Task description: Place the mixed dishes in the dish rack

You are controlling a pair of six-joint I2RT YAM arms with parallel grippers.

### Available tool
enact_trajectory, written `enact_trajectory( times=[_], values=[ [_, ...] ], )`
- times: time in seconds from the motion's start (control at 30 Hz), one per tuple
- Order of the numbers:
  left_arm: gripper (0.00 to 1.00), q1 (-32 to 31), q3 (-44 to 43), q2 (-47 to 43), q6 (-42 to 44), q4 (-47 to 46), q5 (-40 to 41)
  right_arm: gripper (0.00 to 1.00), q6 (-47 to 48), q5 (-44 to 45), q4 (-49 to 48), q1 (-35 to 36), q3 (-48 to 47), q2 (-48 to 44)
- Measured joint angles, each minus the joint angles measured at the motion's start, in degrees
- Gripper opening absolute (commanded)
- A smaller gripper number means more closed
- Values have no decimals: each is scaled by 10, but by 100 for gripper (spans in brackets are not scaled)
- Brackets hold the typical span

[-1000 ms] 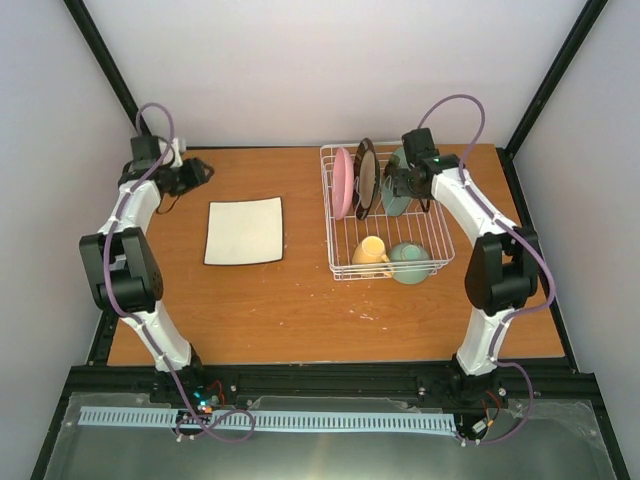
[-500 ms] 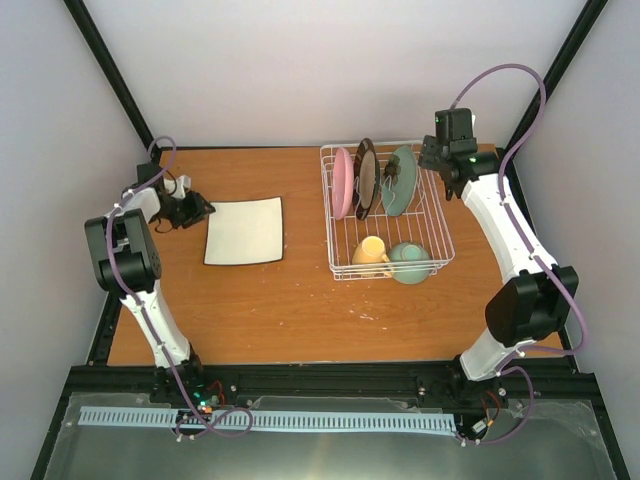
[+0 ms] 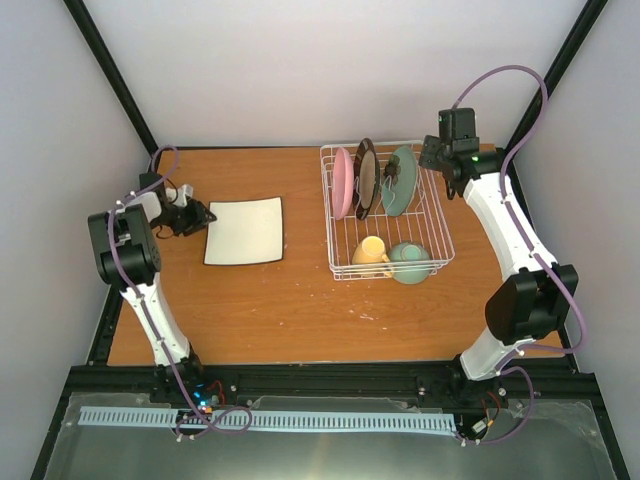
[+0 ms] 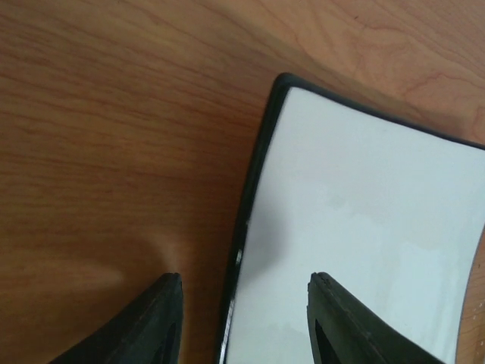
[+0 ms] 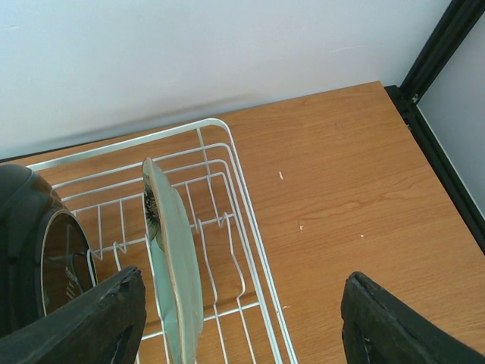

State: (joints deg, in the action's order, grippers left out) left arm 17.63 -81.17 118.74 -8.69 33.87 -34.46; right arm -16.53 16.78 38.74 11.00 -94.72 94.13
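Observation:
The white square plate (image 3: 245, 231) lies flat on the table left of the dish rack (image 3: 440, 228). My left gripper (image 3: 200, 215) is low at its left edge. In the left wrist view the gripper (image 4: 246, 303) is open, one finger over the wood, the other over the plate (image 4: 364, 227), with the dark rim between them. In the rack the pink plate (image 3: 343, 183), black-rimmed plate (image 3: 365, 178) and mint-green plate (image 3: 403, 182) stand upright. The yellow mug (image 3: 370, 250) and mint bowl (image 3: 410, 262) sit at its front. My right gripper (image 3: 432, 155) hangs open and empty by the rack's far right corner, above the mint plate (image 5: 174, 280).
The right wrist view shows the rack's wire rim (image 5: 242, 205) with bare wood to its right, up to a black frame post (image 5: 447, 38) and the white back wall. The left arm's elbow is folded near the table's left edge.
My left gripper has come from the far left corner to the square plate's left edge and narrowed a little. My right gripper drew back from the mint plate, which stays standing in the rack.

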Motion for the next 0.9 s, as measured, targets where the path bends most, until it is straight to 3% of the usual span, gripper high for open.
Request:
enact_trajectory(
  times=[0.27,0.53,0.63,0.9],
  values=[
    [43,3,-28,46,19,-31,-50,69,2,-14,0,-5,-8,9],
    [2,9,-66,101,39,-57,-118,69,7,-24,5,-5,-36,27],
    [1,19,-71,115,39,-59,-195,68,9,-27,9,-5,-45,37],
    [1,23,-73,134,44,-69,-236,66,15,-56,13,-6,-55,55]
  ],
)
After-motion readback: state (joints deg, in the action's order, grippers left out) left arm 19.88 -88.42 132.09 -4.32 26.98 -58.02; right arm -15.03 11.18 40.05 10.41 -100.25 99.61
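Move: The square white plate lies flat with its middle about 10 cm to the left hand's right, some 4 cm back and 2 cm below; the open fingers already stand at its left rim. The dish rack's middle is roughly 50 cm to the right and 1 cm farther out, with the pink plate upright in it about 37 cm to the right and 7 cm ahead. From the right hand, the white plate is about 55 cm left, 6 cm back and 28 cm below. The left hand, already low over the table, slides about 4 cm forward along the left rim of the white plate, and its half-open fingers shut on that rim near the far left corner, then shift a couple of centimetres to the right while the hand rolls some 20 degrees, its left side dipping. High by the right side of the rack, the open right hand drifts about 2 cm forward and slightly left, touching nothing. ##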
